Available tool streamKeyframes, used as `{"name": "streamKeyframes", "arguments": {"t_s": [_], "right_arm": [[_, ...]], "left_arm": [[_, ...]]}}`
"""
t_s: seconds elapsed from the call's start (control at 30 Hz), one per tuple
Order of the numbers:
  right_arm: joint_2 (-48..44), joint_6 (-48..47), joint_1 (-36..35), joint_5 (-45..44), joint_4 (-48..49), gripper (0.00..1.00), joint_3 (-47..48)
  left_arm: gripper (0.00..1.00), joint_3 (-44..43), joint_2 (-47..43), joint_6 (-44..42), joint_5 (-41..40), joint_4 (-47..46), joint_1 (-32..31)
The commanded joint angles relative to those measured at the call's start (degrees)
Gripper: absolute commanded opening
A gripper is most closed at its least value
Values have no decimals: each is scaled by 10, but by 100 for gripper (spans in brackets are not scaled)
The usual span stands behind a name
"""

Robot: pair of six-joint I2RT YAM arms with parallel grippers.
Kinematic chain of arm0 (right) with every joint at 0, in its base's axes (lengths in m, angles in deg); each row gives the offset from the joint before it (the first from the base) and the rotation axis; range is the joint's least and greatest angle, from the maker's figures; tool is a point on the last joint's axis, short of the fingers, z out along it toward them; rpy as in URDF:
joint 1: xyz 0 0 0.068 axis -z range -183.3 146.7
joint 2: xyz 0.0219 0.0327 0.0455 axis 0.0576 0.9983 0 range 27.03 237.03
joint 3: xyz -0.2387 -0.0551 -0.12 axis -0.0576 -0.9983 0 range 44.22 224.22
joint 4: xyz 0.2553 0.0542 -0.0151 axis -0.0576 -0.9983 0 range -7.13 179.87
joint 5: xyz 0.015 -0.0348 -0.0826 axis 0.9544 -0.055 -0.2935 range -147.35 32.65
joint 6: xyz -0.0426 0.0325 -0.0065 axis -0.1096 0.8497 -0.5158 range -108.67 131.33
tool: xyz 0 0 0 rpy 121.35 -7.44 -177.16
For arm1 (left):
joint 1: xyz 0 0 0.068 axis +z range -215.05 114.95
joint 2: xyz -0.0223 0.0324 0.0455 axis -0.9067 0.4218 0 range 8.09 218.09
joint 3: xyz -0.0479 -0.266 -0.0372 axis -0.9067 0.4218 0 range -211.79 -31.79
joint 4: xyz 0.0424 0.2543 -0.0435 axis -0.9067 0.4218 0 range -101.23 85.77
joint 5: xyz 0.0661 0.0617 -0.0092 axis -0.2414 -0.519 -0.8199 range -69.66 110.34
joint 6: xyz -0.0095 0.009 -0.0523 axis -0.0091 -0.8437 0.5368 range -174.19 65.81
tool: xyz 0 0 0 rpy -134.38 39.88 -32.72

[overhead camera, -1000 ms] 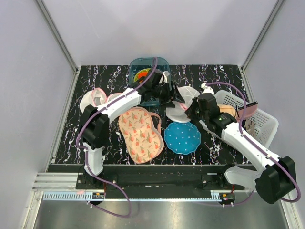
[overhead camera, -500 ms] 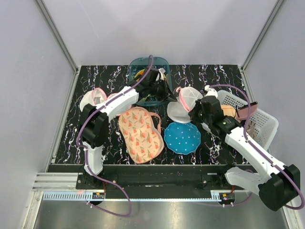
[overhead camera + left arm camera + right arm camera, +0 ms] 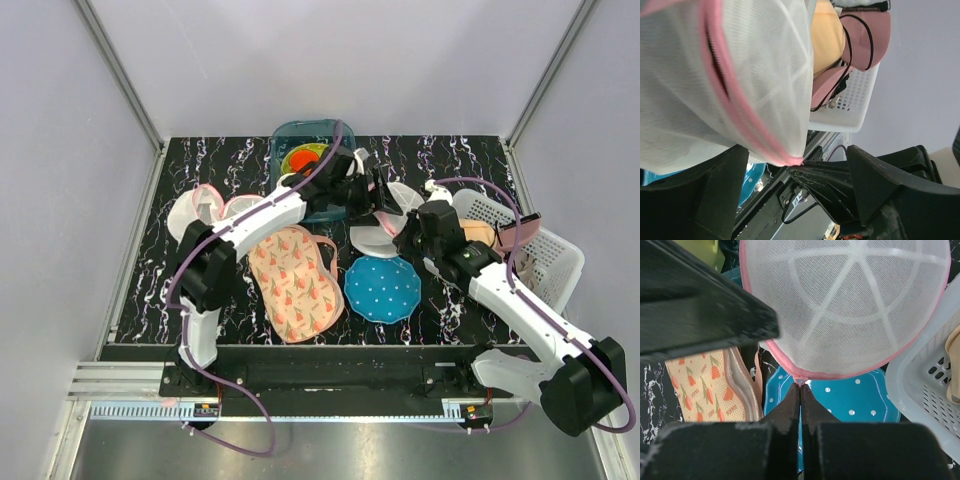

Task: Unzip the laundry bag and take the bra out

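Note:
The laundry bag (image 3: 850, 305), a white mesh dome with pink zip trim, is held up above the blue dotted mat (image 3: 850, 397). My right gripper (image 3: 800, 386) is shut on the bag's pink zip pull at its lower edge. In the top view the bag (image 3: 372, 238) lies between both grippers. My left gripper (image 3: 385, 200) reaches in from the left. Its jaws stand wide open in the left wrist view (image 3: 792, 150), with the bag's pink-trimmed edge (image 3: 765, 145) hanging between them. The bra is hidden.
A teal bin (image 3: 285, 140) with orange and yellow items stands at the back. A white basket (image 3: 555, 265) with peach and pink cloth is on the right. A floral-print fabric piece (image 3: 293, 280) and another white pink-trimmed piece (image 3: 205, 205) lie on the left.
My left gripper has moved only slightly beside the bag. The bag, tilted up with its pink rim showing half a second ago, now sits partly under the left gripper.

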Motion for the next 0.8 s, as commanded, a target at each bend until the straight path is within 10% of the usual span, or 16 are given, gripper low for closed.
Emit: {"name": "streamKeyframes", "arguments": {"t_s": [0.0,0.23,0.77], "right_arm": [[0,-3,3,9,22,0,23],[-8,-4,4,-9,13,0,4],[-33,11,31,85,10,0,2]], "left_arm": [[76,-39,27,14,0,-21,-10],[0,-34,12,6,-12,-9,7],[0,-172,97,-23,32,27,84]]}}
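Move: The laundry bag's pink zip, where the left fingers will shut, is about 2 cm below the open left hand and 1 cm to its right, level with it fore and aft. The right hand already pinches the zip's near end; that spot lies about 5 cm ahead and 4 cm left of it. From the left hand, the blue dotted plate is some 14 cm back, straight in line; the white basket 28 cm right and 8 back; the teal tub 16 left and 12 ahead, all roughly 15 cm lower. The left fingers shut on the pink zip edge after sinking about 2 cm and easing slightly right, then drag it forward and left, away from the right gripper, rising as they go: about 5 cm forward, 4 left and 3 up from the grab. The right hand keeps its pinch on the near end, shifting some 2.5 cm right and then partly back. ##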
